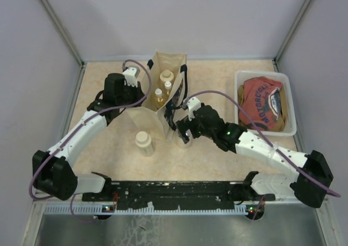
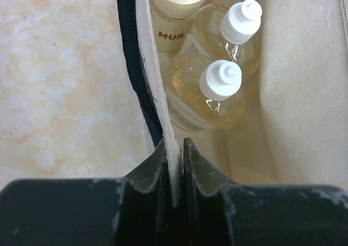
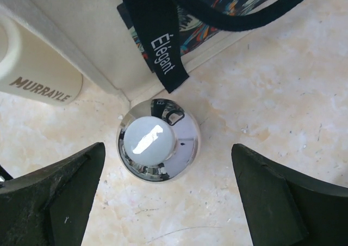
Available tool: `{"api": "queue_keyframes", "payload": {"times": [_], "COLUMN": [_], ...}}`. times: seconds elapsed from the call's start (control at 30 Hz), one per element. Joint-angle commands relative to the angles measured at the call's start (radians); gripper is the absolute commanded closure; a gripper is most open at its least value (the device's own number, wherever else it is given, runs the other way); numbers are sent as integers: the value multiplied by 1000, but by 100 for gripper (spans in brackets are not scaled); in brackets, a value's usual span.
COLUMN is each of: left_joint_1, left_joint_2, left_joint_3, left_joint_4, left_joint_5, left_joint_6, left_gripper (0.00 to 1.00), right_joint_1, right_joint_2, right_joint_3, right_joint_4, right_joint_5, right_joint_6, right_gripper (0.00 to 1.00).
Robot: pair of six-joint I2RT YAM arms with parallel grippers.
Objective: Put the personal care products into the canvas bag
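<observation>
The canvas bag [image 1: 171, 66] stands open mid-table. My left gripper [image 2: 174, 159] is shut on its near rim [image 2: 163, 121], holding the mouth open. Inside lie two amber bottles with white caps [image 2: 220, 82] [image 2: 242, 20] and a cream jar [image 2: 174, 12]. A second cream jar [image 1: 143, 142] stands on the table left of the bag's front. The round silver bottle [image 3: 157, 140] with its white cap stands at the bag's front corner, under the dark tag [image 3: 160, 44]. My right gripper [image 3: 168, 191] hangs open above it, a finger [image 3: 60, 191] on either side, not touching.
A white tub [image 1: 237, 93] holding a red shirt sits at the back right. The bag's dark strap [image 3: 228, 17] loops just beyond the round bottle. Grey walls close in the table on three sides.
</observation>
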Motion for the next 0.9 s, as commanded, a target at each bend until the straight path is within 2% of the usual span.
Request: {"api": "queue_keyframes", "payload": {"times": [0.0, 0.47, 0.73, 0.87], "left_joint_1": [1, 1, 1, 2], "left_joint_2": [-33, -53, -61, -68], "left_joint_3": [7, -16, -24, -33], "left_joint_4": [18, 25, 28, 31], "left_joint_5": [-12, -6, -4, -5], "left_joint_6": [-2, 5, 6, 4], "left_gripper": [100, 100, 100, 100], "right_joint_1": [35, 65, 77, 78], "right_joint_2": [59, 317, 391, 392], "right_joint_3": [91, 297, 311, 298], "right_joint_4": [-41, -271, -293, -274], "right_joint_5": [39, 129, 133, 145], "right_joint_6": [11, 43, 45, 36], "right_gripper": [1, 1, 1, 9]}}
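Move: The silver bottle stands almost under the right hand, about 1 cm ahead, 1 cm to its left and 9 cm below. The cream bottle is some 16 cm left and 3 cm back; the canvas bag's middle lies about 12 cm ahead and 11 cm left. From the left hand, still pinching the bag's rim, the silver bottle is some 11 cm back, 15 cm right and 12 cm down. The right hand sinks about 7 cm, wide-open fingers tipping down some 25 degrees, to straddle the silver bottle. ##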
